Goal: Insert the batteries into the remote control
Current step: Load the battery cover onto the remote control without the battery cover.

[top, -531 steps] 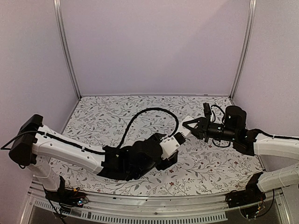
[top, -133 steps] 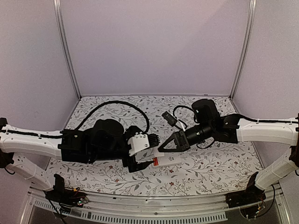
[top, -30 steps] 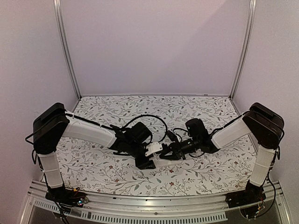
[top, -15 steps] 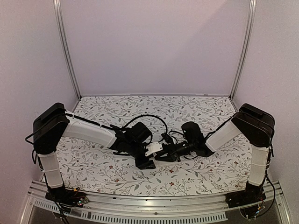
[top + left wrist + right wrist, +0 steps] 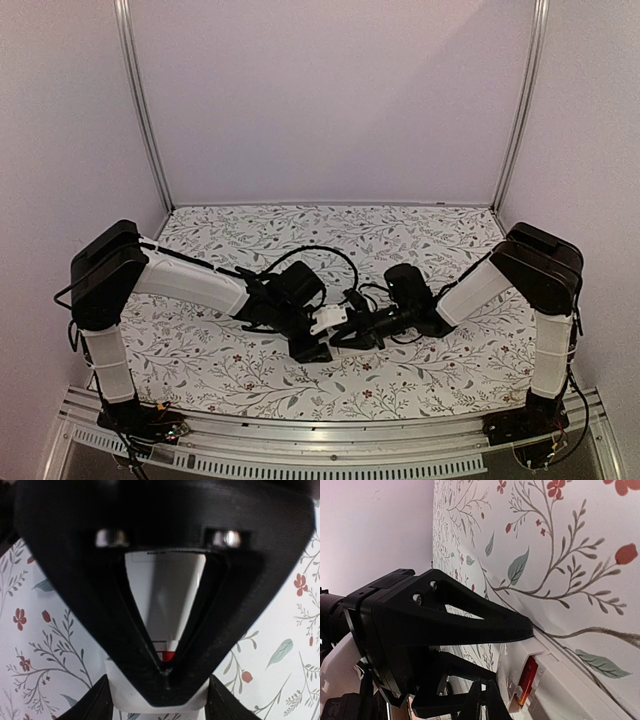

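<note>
In the left wrist view, my left gripper (image 5: 159, 701) is part open across the width of the white remote control (image 5: 162, 595), which lies on the cloth. My right gripper (image 5: 486, 687) is shut with nothing between its fingers. Its tips rest on the remote at the open battery bay. One orange-red battery (image 5: 527, 680) sits in that bay. From the left wrist, the right gripper's fingers (image 5: 100, 605) form a black V over the remote, with a bit of red under the tips. From above, the left gripper (image 5: 318, 345) and right gripper (image 5: 347, 337) meet at the table's near middle.
The flowered table cloth (image 5: 200, 350) runs out on all sides of the two grippers. A black cable (image 5: 325, 250) loops behind the left wrist. Metal posts (image 5: 140, 120) and pale walls close in the back and sides.
The right arm has drawn leftward, its shut gripper sliding further over the remote towards the left gripper. The left arm has come down.
</note>
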Controlling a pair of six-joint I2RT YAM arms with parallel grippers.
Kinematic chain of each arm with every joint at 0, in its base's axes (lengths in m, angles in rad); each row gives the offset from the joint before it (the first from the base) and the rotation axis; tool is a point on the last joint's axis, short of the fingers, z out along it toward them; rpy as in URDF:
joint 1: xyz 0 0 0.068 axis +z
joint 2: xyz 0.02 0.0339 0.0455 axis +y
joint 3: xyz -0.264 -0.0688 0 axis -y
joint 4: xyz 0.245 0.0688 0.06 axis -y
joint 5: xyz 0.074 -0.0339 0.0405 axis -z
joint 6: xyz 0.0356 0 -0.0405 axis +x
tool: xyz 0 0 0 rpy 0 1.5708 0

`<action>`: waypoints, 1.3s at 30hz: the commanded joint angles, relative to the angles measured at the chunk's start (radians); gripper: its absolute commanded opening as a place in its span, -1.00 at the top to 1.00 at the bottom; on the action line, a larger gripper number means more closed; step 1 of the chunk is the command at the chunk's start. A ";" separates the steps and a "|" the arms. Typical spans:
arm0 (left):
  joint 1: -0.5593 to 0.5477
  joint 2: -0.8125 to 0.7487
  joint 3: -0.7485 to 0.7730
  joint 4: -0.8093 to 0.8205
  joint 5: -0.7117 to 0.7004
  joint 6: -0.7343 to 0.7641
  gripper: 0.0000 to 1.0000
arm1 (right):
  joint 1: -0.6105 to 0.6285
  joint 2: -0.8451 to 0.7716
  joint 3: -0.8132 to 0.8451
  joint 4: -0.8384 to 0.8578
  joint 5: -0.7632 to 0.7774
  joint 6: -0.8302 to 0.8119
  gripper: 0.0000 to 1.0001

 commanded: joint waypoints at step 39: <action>0.044 -0.210 -0.164 0.196 -0.063 -0.113 -0.92 | 0.014 -0.039 -0.004 -0.217 0.099 -0.095 0.20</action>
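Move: The battery cover sits on the left end of the remote control, between my left fingers. Its middle is about 1 cm to the right of my left hand, at the same height, and about 1 cm below and 1 cm to the right of my closed right fingertips. From my left hand, the remote's middle lies some 5 cm to the right and the exposed red battery about 3 cm to the right, both level with it fore and aft. I keep my left fingers pinched on the remote's covered end while my right hand stays over the cover, tilting only slightly and parting its shut fingertips to less than half open. Then I spread my left fingers nearly wide, let go of the remote's sides and lift my left hand about 3 cm up and away, with a slight drift forward and left. ##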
